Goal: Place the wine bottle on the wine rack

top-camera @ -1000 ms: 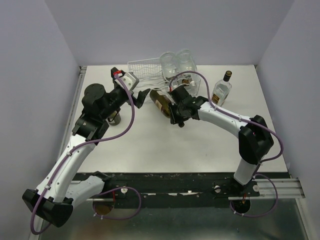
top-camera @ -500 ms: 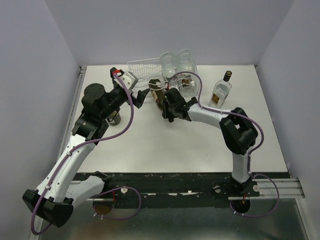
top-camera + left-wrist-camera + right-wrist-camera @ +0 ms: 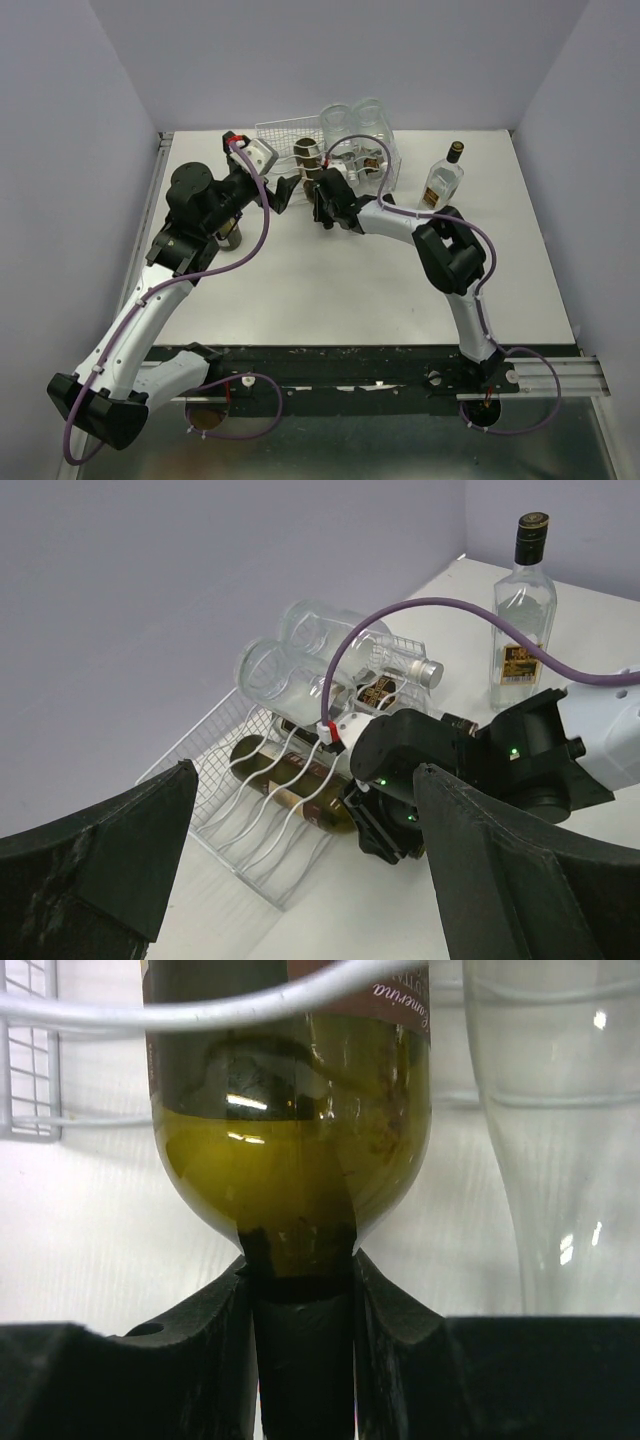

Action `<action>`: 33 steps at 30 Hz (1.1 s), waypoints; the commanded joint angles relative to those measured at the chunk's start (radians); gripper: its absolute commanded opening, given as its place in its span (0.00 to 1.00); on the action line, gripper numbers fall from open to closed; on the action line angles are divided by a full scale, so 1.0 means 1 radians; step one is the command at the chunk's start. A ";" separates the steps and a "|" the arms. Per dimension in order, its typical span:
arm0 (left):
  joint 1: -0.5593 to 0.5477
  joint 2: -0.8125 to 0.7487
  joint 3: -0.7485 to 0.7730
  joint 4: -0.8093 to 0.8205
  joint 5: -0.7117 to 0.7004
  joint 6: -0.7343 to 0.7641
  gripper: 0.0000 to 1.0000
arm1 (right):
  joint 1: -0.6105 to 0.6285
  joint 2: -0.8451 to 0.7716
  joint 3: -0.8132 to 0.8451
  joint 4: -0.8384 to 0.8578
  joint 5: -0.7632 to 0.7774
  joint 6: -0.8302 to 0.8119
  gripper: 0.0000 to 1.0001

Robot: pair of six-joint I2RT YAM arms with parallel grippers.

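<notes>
The wine bottle is olive green with a dark label. It lies on its side in the white wire wine rack, under the wavy wires, neck pointing out toward the arms. My right gripper is shut on the bottle's neck, and the bottle's shoulder fills that view. From above, the right gripper sits at the rack's front, with the bottle inside the rack. My left gripper hangs open just left of it, its wide fingers holding nothing.
Two clear glass bottles lie on top of the rack, and one stands out at the right of the wrist view. A clear liquor bottle with a black cap stands upright to the rack's right. Purple walls close in the table.
My right arm has pushed the wine bottle away from the table's middle and base first into the rack, the forearm swinging left. The left arm has barely shifted.
</notes>
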 commanded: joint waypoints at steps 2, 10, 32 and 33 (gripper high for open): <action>0.006 -0.014 0.016 -0.012 0.008 -0.007 0.99 | 0.000 0.023 0.177 0.174 0.088 0.021 0.01; 0.006 -0.034 0.007 -0.024 -0.010 0.005 0.99 | 0.000 0.088 0.302 0.042 0.102 0.076 0.13; 0.006 -0.070 -0.020 -0.023 -0.093 0.031 0.99 | 0.000 0.077 0.351 -0.202 0.026 0.100 0.73; 0.006 -0.071 -0.018 -0.020 -0.102 0.031 0.99 | 0.000 0.061 0.340 -0.202 0.023 0.099 0.73</action>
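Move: The right hand grips the dark wine bottle by its neck, the body already in the rack; the left-hand slot it is meant for has its middle about 12 cm ahead, 4 cm left and roughly level. A clear wine bottle lies in the rack 8 cm ahead and 7 cm right, and a clear round bottle rests on the upper tier 14 cm ahead, 5 cm right and 8 cm up. From the left hand the slot lies some 17 cm ahead, 9 cm right and 30 cm below. Keeping its pinch on the neck, the right hand pushes the dark wine bottle on into the slot, some 2 cm forward and 2 cm left, beneath the white wire, then slows almost to a stop while easing up a little. Its fingers then open, from less than half to nearly three quarters, and let go of the neck as the hand lifts about 4 cm with a slight further drift forward and left, the open fingers ending above the neck on either side. ##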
